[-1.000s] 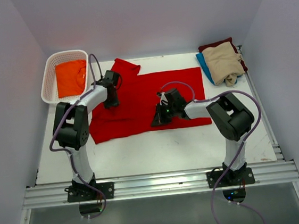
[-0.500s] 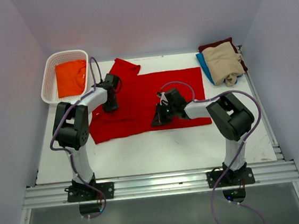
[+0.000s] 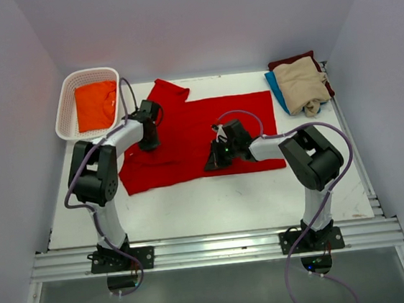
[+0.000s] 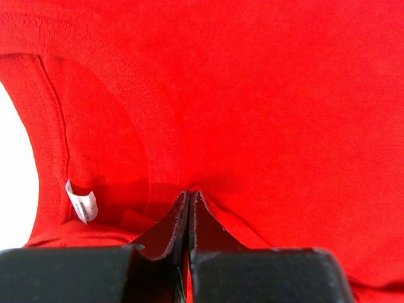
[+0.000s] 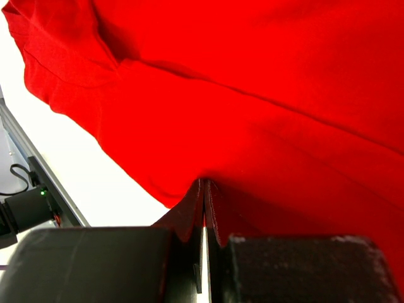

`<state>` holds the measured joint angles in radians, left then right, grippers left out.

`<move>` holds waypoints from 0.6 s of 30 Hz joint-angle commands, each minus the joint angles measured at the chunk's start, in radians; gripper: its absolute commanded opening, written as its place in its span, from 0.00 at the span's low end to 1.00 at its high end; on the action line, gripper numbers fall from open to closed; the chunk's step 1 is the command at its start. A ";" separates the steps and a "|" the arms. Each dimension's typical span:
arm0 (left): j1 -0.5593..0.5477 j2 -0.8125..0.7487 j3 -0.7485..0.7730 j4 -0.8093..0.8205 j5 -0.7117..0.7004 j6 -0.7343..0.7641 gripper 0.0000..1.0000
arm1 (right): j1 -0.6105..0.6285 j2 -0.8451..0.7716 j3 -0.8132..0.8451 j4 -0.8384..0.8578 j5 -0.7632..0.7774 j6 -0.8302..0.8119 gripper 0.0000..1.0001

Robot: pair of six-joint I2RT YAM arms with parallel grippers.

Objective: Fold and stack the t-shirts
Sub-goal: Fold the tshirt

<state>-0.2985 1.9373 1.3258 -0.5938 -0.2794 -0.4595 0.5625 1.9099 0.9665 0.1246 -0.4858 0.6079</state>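
Observation:
A large red t-shirt [image 3: 200,130] lies spread across the middle of the table. My left gripper [image 3: 149,140] is down on its left part, near the collar. In the left wrist view its jaws are shut, pinching a ridge of red cloth [image 4: 265,113] at their tips, with the small white tag [image 4: 82,203] to their left. My right gripper [image 3: 213,163] sits low at the shirt's front hem; its jaws are shut on the red t-shirt's edge [image 5: 164,145]. A beige t-shirt [image 3: 302,87] tops a pile at the back right, over a maroon one [image 3: 290,61] and a blue one [image 3: 275,86].
A white slotted basket [image 3: 66,93] stands at the back left with an orange t-shirt [image 3: 96,105] inside. White walls close in on three sides. A metal rail [image 3: 212,250] runs along the near edge, where both arm bases are bolted.
My left gripper has shut on the red cloth near the collar, and the shirt's left edge has shifted slightly. The right arm has not moved.

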 commanded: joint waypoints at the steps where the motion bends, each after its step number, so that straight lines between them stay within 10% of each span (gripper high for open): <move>1: 0.010 -0.080 0.001 0.054 0.043 0.022 0.00 | -0.004 0.044 -0.031 -0.080 0.096 -0.050 0.00; 18: 0.010 -0.015 0.202 0.101 0.120 0.110 0.00 | -0.004 0.052 -0.032 -0.080 0.090 -0.048 0.00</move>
<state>-0.2966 1.8816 1.4673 -0.5320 -0.1833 -0.3935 0.5617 1.9114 0.9665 0.1257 -0.4892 0.6083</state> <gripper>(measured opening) 0.009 0.008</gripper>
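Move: The left hand has the upper layer of the red shirt pinched beside the collar; the far sleeve it heads for lies about 19 cm ahead and 9 cm to its right, roughly 2 cm lower. The collar tag is some 6 cm to its left and 2 cm back, the white basket about 18 cm ahead and 20 cm left. From the right hand, holding the shirt by its near edge, that sleeve is roughly 28 cm ahead and 11 cm left. Keeping its fingers shut on the pinched cloth by the collar, the left hand rises about 7 cm, at first mostly upward, then swings increasingly forward towards the far sleeve, some 5 cm ahead and 3 cm to the right in all, its fingertips tilting outward by about 15 degrees. The right hand stays put, shut fingertips still on the shirt close to its near edge, anchoring it while the left one draws the layer up. ##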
